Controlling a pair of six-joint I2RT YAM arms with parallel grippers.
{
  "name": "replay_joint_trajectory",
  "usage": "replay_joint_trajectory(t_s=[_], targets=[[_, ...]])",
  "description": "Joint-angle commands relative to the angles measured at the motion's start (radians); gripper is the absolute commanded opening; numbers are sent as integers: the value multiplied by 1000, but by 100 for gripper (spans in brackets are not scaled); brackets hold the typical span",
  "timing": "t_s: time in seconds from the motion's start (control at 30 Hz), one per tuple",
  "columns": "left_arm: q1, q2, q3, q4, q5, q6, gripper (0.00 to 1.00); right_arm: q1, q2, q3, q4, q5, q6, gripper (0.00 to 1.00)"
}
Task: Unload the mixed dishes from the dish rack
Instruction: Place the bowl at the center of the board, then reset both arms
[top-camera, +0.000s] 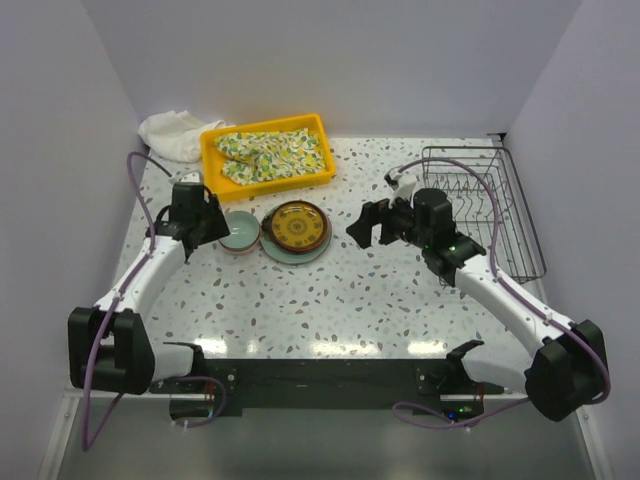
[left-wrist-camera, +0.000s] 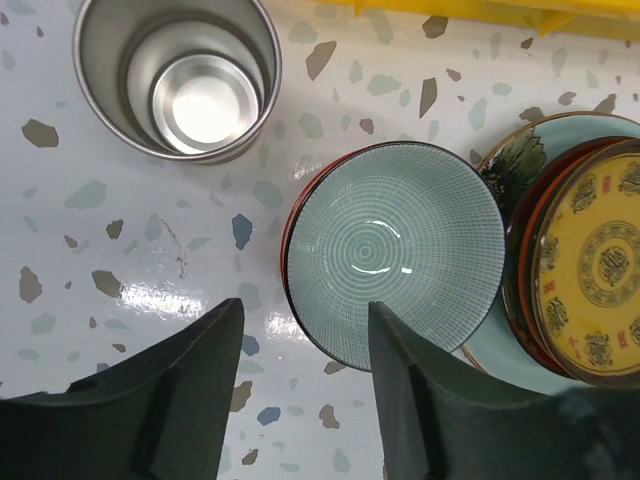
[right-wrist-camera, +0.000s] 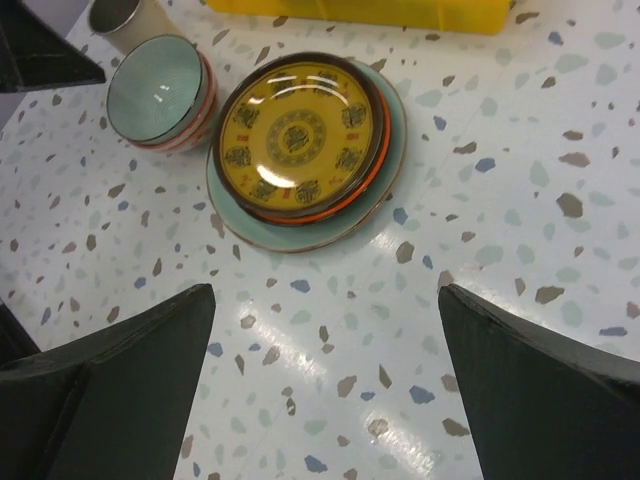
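Note:
The dish rack (top-camera: 487, 206), a dark wire basket, stands at the right and looks empty. On the table a celadon bowl (top-camera: 240, 231) sits inside a red-patterned bowl. Beside it a brown-yellow plate (top-camera: 296, 226) lies on a black-red bowl and a pale green-blue plate (top-camera: 300, 253). My left gripper (top-camera: 214, 228) is open and empty, just left of the celadon bowl (left-wrist-camera: 395, 250). A small cup (left-wrist-camera: 180, 75) stands upright near it. My right gripper (top-camera: 366, 225) is open and empty, right of the plate stack (right-wrist-camera: 297, 135); the rack is behind it.
A yellow tray (top-camera: 212, 158) with a floral cloth (top-camera: 272, 152) stands at the back, and a white cloth (top-camera: 172, 133) lies left of it. White walls close in the left, back and right sides.

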Motion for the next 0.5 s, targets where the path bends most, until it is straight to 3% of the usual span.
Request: replay_joint_trajectory(t_s=[0.0, 0.2, 0.33, 0.47], targets=[[5, -136, 66, -56, 26, 38, 65, -2, 76, 151, -55, 144, -67, 98], [5, -356, 89, -149, 36, 81, 85, -26, 189, 350, -214, 419, -130, 99], [-1, -482, 134, -266, -15, 114, 94, -188, 197, 442, -335, 404, 4, 99], [-56, -549, 184, -344, -102, 123, 100, -270, 73, 415, -401, 446, 43, 99]])
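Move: The left hand hovers just off the stacked bowls, whose middle is about 3 cm ahead, 5 right and 5 below; the plate stack is roughly 22 cm right and 3 ahead, the steel cup some 10 ahead and 5 left. From the empty right hand the dish rack's middle lies about 32 cm right and 10 ahead, the plate stack about 16 left and 7 ahead, both well below. Left hand, opening wide, backs up about 16 cm off the bowls; right swings some 15 cm forward-right toward the rack. ##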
